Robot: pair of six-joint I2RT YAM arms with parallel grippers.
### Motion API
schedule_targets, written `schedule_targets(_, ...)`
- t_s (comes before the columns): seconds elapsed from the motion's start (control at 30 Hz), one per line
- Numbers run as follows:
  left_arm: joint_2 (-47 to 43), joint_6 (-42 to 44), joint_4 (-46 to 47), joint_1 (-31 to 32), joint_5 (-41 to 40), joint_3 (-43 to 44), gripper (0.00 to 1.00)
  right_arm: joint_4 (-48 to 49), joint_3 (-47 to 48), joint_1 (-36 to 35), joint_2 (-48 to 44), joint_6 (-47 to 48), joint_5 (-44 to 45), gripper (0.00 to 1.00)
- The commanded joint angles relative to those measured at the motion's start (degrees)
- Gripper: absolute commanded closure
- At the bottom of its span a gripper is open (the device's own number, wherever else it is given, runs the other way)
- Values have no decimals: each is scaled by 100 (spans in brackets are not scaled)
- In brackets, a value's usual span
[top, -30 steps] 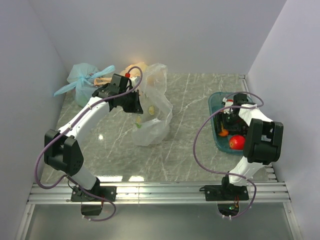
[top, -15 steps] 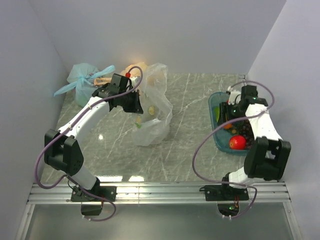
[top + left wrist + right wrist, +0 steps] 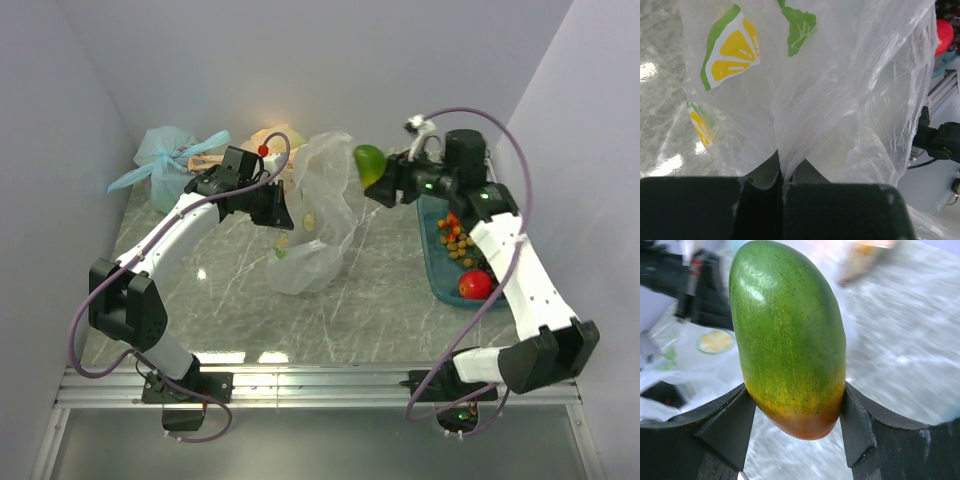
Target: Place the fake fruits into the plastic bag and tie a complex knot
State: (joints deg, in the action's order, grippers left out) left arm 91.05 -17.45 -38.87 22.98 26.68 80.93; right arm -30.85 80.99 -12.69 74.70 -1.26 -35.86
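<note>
A clear plastic bag (image 3: 318, 215) printed with lemon slices stands near the table's middle. My left gripper (image 3: 281, 215) is shut on the plastic bag's left edge, and the film (image 3: 805, 100) bunches between its jaws. My right gripper (image 3: 378, 180) is shut on a green mango (image 3: 368, 162) with an orange tip, held in the air just right of the bag's top. That mango (image 3: 790, 335) fills the right wrist view, pressed between both fingers (image 3: 730, 425). More fake fruits, a red one (image 3: 476, 285) and small orange pieces (image 3: 457, 240), lie in the teal tray (image 3: 437, 282).
A tied light blue bag (image 3: 168, 165) and an orange-yellow bag (image 3: 275, 138) sit at the back left by the wall. The teal tray stands along the right wall. An aluminium rail (image 3: 320, 380) runs along the near edge.
My right arm rose from the teal tray and swung left with the green mango, now beside the bag's top. The bag's upper part has shifted a little to the right. The left arm stayed still.
</note>
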Motion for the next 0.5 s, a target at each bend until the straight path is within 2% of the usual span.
schedule_targets(0.0,-43,-21,116,31,470,301,99,913,145,-793,317,-201,-19,72)
schedule_targets(0.13,89,-241,204,5,514,301,100,1239,-56,-1463,607,-6,412,72)
schedule_targets(0.27,150,-408,371,-4,488,318,100,1345,-417,-1832,1098,73,921,71)
schedule_targets(0.37,247,-460,337,-22,409,433,100,1292,-522,-2096,1319,468,1484,72)
schedule_targets(0.47,308,-601,363,-127,417,459,99,1204,-776,-2193,1433,591,1686,73)
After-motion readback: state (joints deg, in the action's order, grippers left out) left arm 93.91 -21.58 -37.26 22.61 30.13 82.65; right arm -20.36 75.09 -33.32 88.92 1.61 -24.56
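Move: The right hand, with the mango already in its fingers, is headed for the open mouth of the clear bag, roughly 14 cm to its left, 2 cm farther out and 13 cm lower. The fruit basket is about 19 cm to its right, 2 cm back and 30 cm down; the orange-handled bag is some 24 cm left and 14 cm ahead, 26 cm down. From the left hand, which pinches the rim, the mouth is about 6 cm right, 3 cm ahead and nearly level. Keeping the mango pinched, the right hand swings quickly about 12 cm left towards the left gripper, then mostly sinks, some 12 cm in all, taking the green end into the bag's mouth while it turns roughly 10 degrees counter-clockwise and rolls its left side down. The left hand keeps its pinch on the rim, easing about a centimetre right. ##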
